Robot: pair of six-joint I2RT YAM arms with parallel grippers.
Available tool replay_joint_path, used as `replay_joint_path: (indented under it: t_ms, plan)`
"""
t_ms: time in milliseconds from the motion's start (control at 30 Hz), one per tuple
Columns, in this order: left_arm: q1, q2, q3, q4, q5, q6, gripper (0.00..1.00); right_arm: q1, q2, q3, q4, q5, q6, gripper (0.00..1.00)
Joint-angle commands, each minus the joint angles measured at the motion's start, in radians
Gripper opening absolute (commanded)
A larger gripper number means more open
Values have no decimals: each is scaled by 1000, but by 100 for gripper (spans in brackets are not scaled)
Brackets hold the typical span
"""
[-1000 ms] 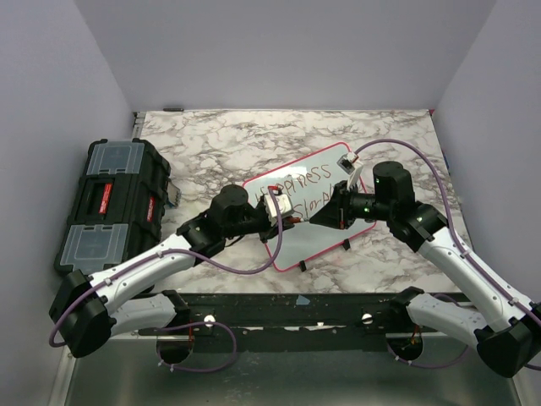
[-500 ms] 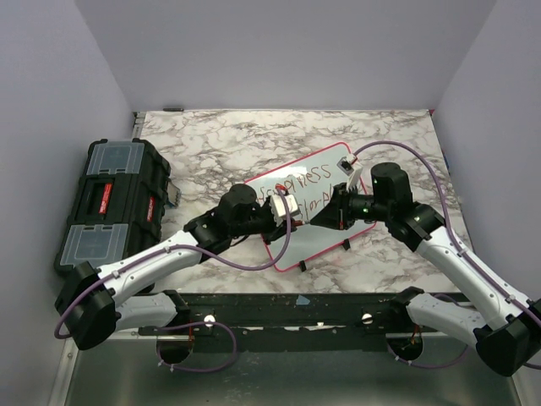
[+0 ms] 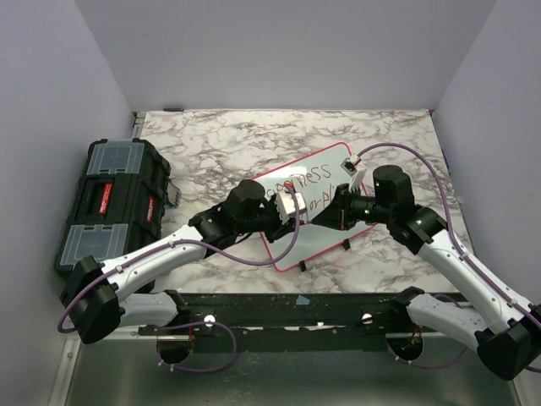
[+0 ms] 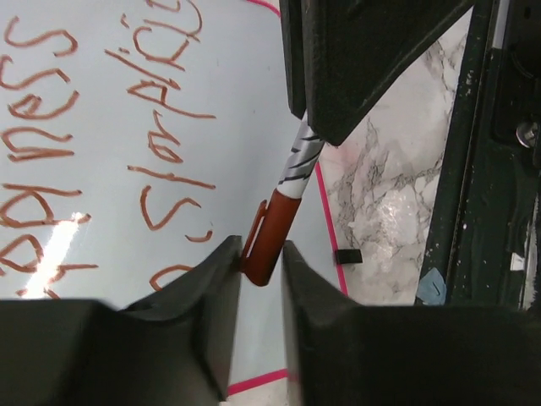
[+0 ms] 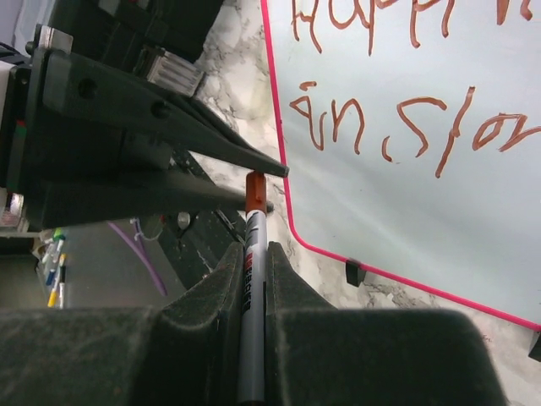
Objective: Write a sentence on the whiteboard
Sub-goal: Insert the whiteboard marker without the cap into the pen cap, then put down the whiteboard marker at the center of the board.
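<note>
The whiteboard (image 3: 314, 234), pink-framed, lies on the marble table with the sentence (image 3: 306, 183) in red-brown script across it; the lettering also shows in the wrist views (image 4: 161, 144) (image 5: 406, 118). My right gripper (image 3: 327, 211) (image 5: 254, 254) is shut on a white marker (image 5: 253, 283) above the board's near edge. The marker's red-brown cap (image 4: 272, 230) (image 5: 255, 190) sits on its far end, between the jaws of my left gripper (image 3: 301, 208) (image 4: 260, 252), which is opening. Both grippers meet tip to tip over the board.
A black toolbox (image 3: 114, 203) with clear lid compartments stands at the table's left edge. The board rests on small black feet (image 3: 347, 246). A black rail (image 3: 296, 309) carrying the arm bases runs along the near edge. Grey walls enclose the table.
My left arm has moved right across the board until its fingers reached the end of the marker held by the right gripper. The right gripper has barely shifted.
</note>
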Motion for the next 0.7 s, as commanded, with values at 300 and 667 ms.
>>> replay_joint_path:
  t_ms: [300, 667]
  plan:
    - [21, -222, -10, 132, -224, -38, 85, 24, -155, 39, -45, 657, 60, 1]
    - [171, -307, -54, 63, -464, -325, 98, 23, -248, -108, 104, 1132, 107, 1]
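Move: The marker stands out of the right gripper with its red cap already on the tip: the cap's middle lies some 4 cm left of the right hand, 2 cm forward and 2 cm below. The left fingers still pinch the cap's end, its middle about 2 cm to their right and level fore-and-aft. From the left hand the whiteboard's middle is roughly 6 cm forward, 7 cm right and 15 cm below; the nearer black clip is about 12 cm back, 4 cm right and 16 cm below. Spread the left fingers wide to let go of the cap and lift the left gripper about 11 cm clear, then carry it forward and left, sinking slightly as its fingers swing towards forward. Meanwhile keep the right grip on the marker and draw it away to the right and forward, rising a little and turning some 45 degrees clockwise. ##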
